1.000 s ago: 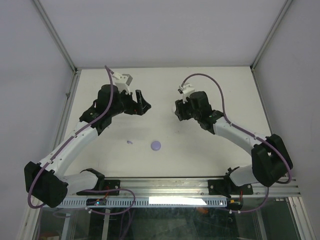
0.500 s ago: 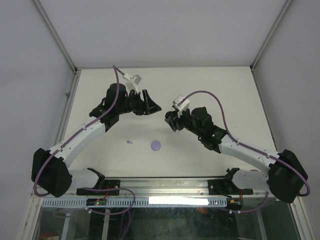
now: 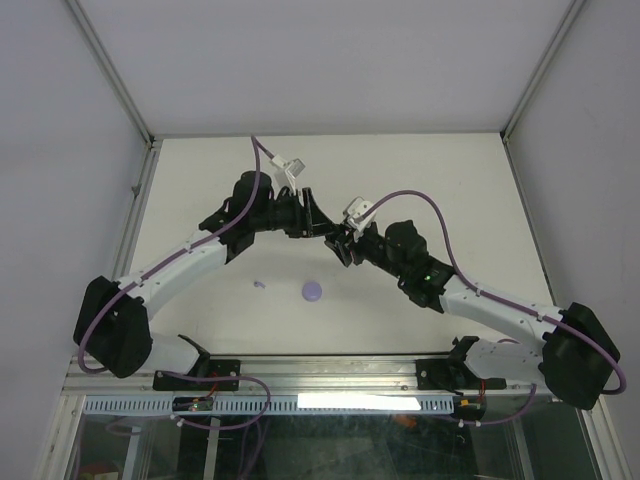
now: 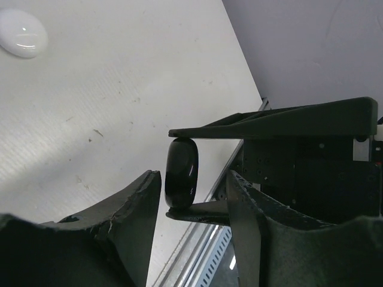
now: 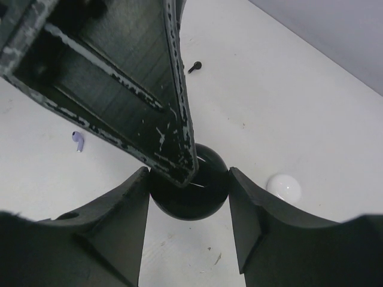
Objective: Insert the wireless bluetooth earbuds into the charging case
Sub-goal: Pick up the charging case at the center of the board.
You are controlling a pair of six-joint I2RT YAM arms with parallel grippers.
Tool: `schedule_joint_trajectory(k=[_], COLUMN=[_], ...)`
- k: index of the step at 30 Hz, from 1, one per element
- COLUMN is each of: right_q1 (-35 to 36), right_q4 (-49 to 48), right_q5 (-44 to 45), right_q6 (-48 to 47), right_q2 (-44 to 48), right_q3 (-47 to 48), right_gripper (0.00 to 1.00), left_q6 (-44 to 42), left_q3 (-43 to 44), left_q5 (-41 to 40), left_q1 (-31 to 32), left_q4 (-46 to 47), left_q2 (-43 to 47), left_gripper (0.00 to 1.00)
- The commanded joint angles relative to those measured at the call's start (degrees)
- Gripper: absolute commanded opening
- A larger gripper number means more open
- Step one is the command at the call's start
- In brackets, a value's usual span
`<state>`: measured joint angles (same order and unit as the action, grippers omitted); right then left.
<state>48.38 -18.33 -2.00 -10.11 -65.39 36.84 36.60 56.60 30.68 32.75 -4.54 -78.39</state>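
My right gripper [image 5: 188, 174] is shut on a round black charging case [image 5: 190, 194] and holds it above the table. In the left wrist view the case [image 4: 181, 173] shows edge-on, pinched top and bottom by the right gripper's fingers [image 4: 269, 122]. My left gripper [image 4: 192, 178] is open with one finger on each side of the case, and there is a gap at its right finger. In the top view the left gripper [image 3: 316, 224] and the right gripper [image 3: 338, 243] meet at mid-table. A lavender earbud [image 3: 259, 284] [image 5: 78, 141] and a black earbud [image 5: 194, 66] lie on the table.
A round lavender case [image 3: 312, 291] lies on the table near the front, right of the lavender earbud. A round white case [image 5: 283, 187] [image 4: 23, 33] lies on the table below the grippers. The white table has a metal rail [image 3: 330, 372] along its near edge.
My left gripper has swung right and my right gripper has swung left, so the two now meet at mid-table around the black case. The lavender case and earbud have not moved.
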Motion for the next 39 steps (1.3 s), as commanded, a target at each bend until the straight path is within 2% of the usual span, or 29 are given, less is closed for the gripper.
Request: schedule_joint_trajectory(k=[1, 7, 11, 15, 21, 28, 34, 39], right_q1=[0.57, 0.66, 0.66, 0.66, 0.57, -1.13, -11.02, -12.73], right_q4=[-5.67, -6.29, -6.90, -6.25, -1.30, -0.17, -3.09, -7.09], right_q5=[-0.08, 0.06, -0.24, -1.33, -4.90, -9.79, -31.13, -38.61], right_q6=[-1.14, -1.39, -1.43, -0.72, 0.80, 2.46, 10.96, 15.28], right_q2=[2.10, 2.44, 2.69, 3.38, 3.63, 6.71, 7.82, 7.26], right_q3=[-0.09, -0.83, -1.39, -1.42, 1.04, 0.37, 0.02, 0.19], right_gripper=[0.48, 0.48, 0.52, 0.60, 0.72, 0.78, 0.79, 0.78], left_q6=[1.37, 1.53, -0.48, -5.77, -18.82, -32.29, -41.51, -45.57], left_q3=[0.11, -0.31, 0.10, 1.08, 4.97, 6.78, 5.87, 5.10], left_q5=[2.78, 2.68, 1.57, 1.17, -0.59, -2.16, 4.33, 9.41], left_q1=[1.43, 1.48, 1.52, 1.52, 1.43, 1.36, 1.37, 1.39], left_q4=[4.08, 4.61, 4.80, 3.87, -3.98, -8.66, -9.44, -9.55], left_q2=[-1.21, -2.07, -0.85, 0.92, 3.49, 7.68, 10.53, 11.84], left_gripper=[0.48, 0.37, 0.20, 0.10, 0.00, 0.00, 0.00, 0.00])
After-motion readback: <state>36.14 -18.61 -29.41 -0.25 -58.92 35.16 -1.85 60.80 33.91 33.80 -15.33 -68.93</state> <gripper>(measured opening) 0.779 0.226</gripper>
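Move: The black charging case stands on edge in the right gripper's fingers, which pinch its rim, so it is at the right hand's own point. From the half-open left gripper it lies about 1 cm to the right, level fore and aft, and 2 cm below. On the table some 17 cm under the left hand, the white case lies about 16 cm ahead and 5 cm to the right, the purple case about 6 cm back and 7 cm to the left. Bring the left gripper the last centimetre or so down and to the right around the black charging case, then shut its fingers on the case's two faces. Once it grips, open the right fingers and back them off about 3 cm, rising as much and turning counter-clockwise. Lift the case with the left hand about 6 cm, drawing it left and a little back while rolling the wrist some 35 degrees. ##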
